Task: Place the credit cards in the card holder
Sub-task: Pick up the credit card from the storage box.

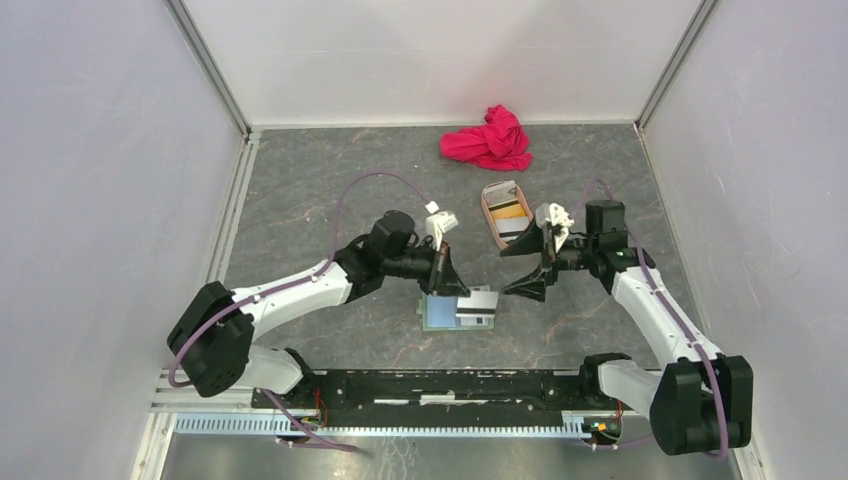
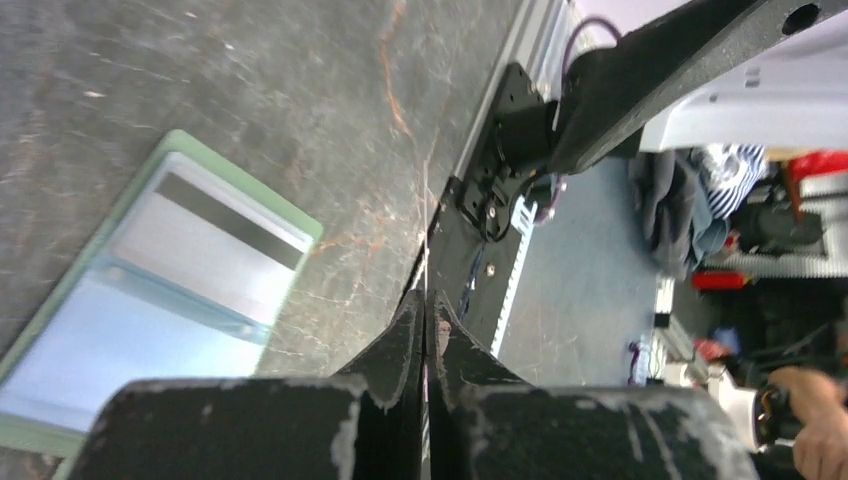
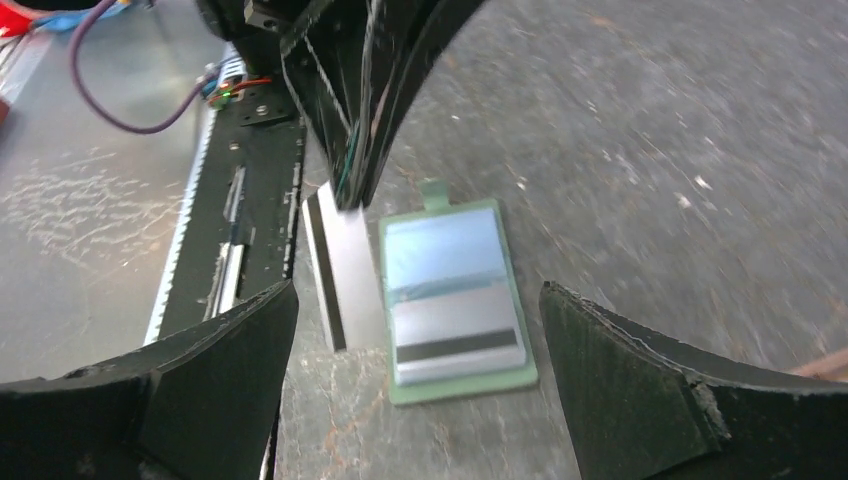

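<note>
The sage-green card holder lies open on the table between the arms, pale blue inside. A grey credit card with a black stripe sits tucked in its pocket. My left gripper is shut on a second grey, black-striped credit card, which hangs above the holder. In the left wrist view this card shows edge-on as a thin line out of the fingers. My right gripper hovers open to the holder's right, holding nothing.
A pinkish-tan tray behind the right gripper holds an orange-yellow card and other cards. A red cloth lies at the back. The black base rail runs along the near edge, close to the holder.
</note>
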Action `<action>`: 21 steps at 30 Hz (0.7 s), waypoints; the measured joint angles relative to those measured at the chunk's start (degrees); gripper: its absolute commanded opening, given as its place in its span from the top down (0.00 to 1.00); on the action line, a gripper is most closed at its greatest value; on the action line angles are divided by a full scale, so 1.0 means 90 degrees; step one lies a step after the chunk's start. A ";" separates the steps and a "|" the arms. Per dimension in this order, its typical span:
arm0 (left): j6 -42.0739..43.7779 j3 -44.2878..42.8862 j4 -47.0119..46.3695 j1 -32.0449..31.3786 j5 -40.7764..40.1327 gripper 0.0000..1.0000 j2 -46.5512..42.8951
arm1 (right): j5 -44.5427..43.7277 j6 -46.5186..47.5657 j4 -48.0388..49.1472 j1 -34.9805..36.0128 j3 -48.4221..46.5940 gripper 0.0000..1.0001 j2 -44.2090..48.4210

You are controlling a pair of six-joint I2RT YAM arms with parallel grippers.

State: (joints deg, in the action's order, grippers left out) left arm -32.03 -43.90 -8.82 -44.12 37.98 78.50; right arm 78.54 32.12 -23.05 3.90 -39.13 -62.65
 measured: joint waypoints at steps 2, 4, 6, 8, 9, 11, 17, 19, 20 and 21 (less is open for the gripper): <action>0.0369 -0.0355 0.0697 -0.0328 -0.0158 0.98 0.0005 | -0.0012 -0.0146 0.0287 0.0425 0.0000 0.04 -0.0002; 0.0685 -0.0636 0.1226 -0.0478 -0.0233 0.98 0.0010 | -0.0073 0.0000 0.0219 0.0782 -0.0039 0.11 -0.0073; 0.1013 -0.0857 0.1649 -0.0483 -0.0338 0.98 0.0015 | -0.0214 0.0374 -0.0102 0.1127 -0.0182 0.21 -0.0304; 0.1236 -0.0967 0.1904 -0.0464 -0.0403 0.98 0.0015 | -0.0357 0.0816 -0.0561 0.1438 -0.0425 0.31 -0.0680; 0.1333 -0.0986 0.1977 -0.0454 -0.0418 0.98 0.0017 | -0.0401 0.1001 -0.0724 0.1518 -0.0510 0.36 -0.0821; 0.1523 -0.0998 0.2130 -0.0452 -0.0435 0.98 0.0032 | -0.0474 0.1486 -0.1219 0.1736 -0.0729 0.45 -0.1168; 0.1885 -0.1018 0.2489 -0.0454 -0.0413 0.98 0.0160 | -0.0729 0.2246 -0.2011 0.2339 -0.0947 0.57 -0.1598; 0.1972 -0.1022 0.2591 -0.0459 -0.0376 0.98 0.0170 | -0.0804 0.2251 -0.2011 0.2497 -0.0947 0.58 -0.1610; 0.2023 -0.1025 0.2623 -0.0469 -0.0369 0.98 0.0170 | -0.0845 0.2246 -0.2001 0.2545 -0.0947 0.59 -0.1627; 0.2079 -0.1027 0.2647 -0.0474 -0.0362 0.98 0.0170 | -0.0877 0.2244 -0.1987 0.2577 -0.0947 0.59 -0.1654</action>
State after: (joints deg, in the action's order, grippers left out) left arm -13.32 -53.15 15.00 -48.38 34.72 80.03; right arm 70.65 52.31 -40.93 27.09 -47.66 -77.54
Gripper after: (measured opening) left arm 0.033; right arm 0.422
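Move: The left fingers already pinch the credit card by its edge; its middle sticks out about 3 cm to their right, 2 cm back and 1 cm lower. From the left hand, the open card holder lies about 5 cm back, level sideways and roughly 11 cm below. The empty, wide-open right hand has the card some 6 cm back, 6 cm to its left and 4 cm lower, the holder about 9 cm back and 8 cm left, and the storage box about 12 cm ahead and 3 cm right, both some 13 cm down. Leftward and back in about equal measure, some 6 cm each way, and sinking nearly 5 cm, the right hand closes in on the free end of the held card, swinging about 25 degrees counter-clockwise while its fingers narrow from wide open to under half. The left hand keeps its pinch, easing a couple of centimetres back and down and turning slightly clockwise. ##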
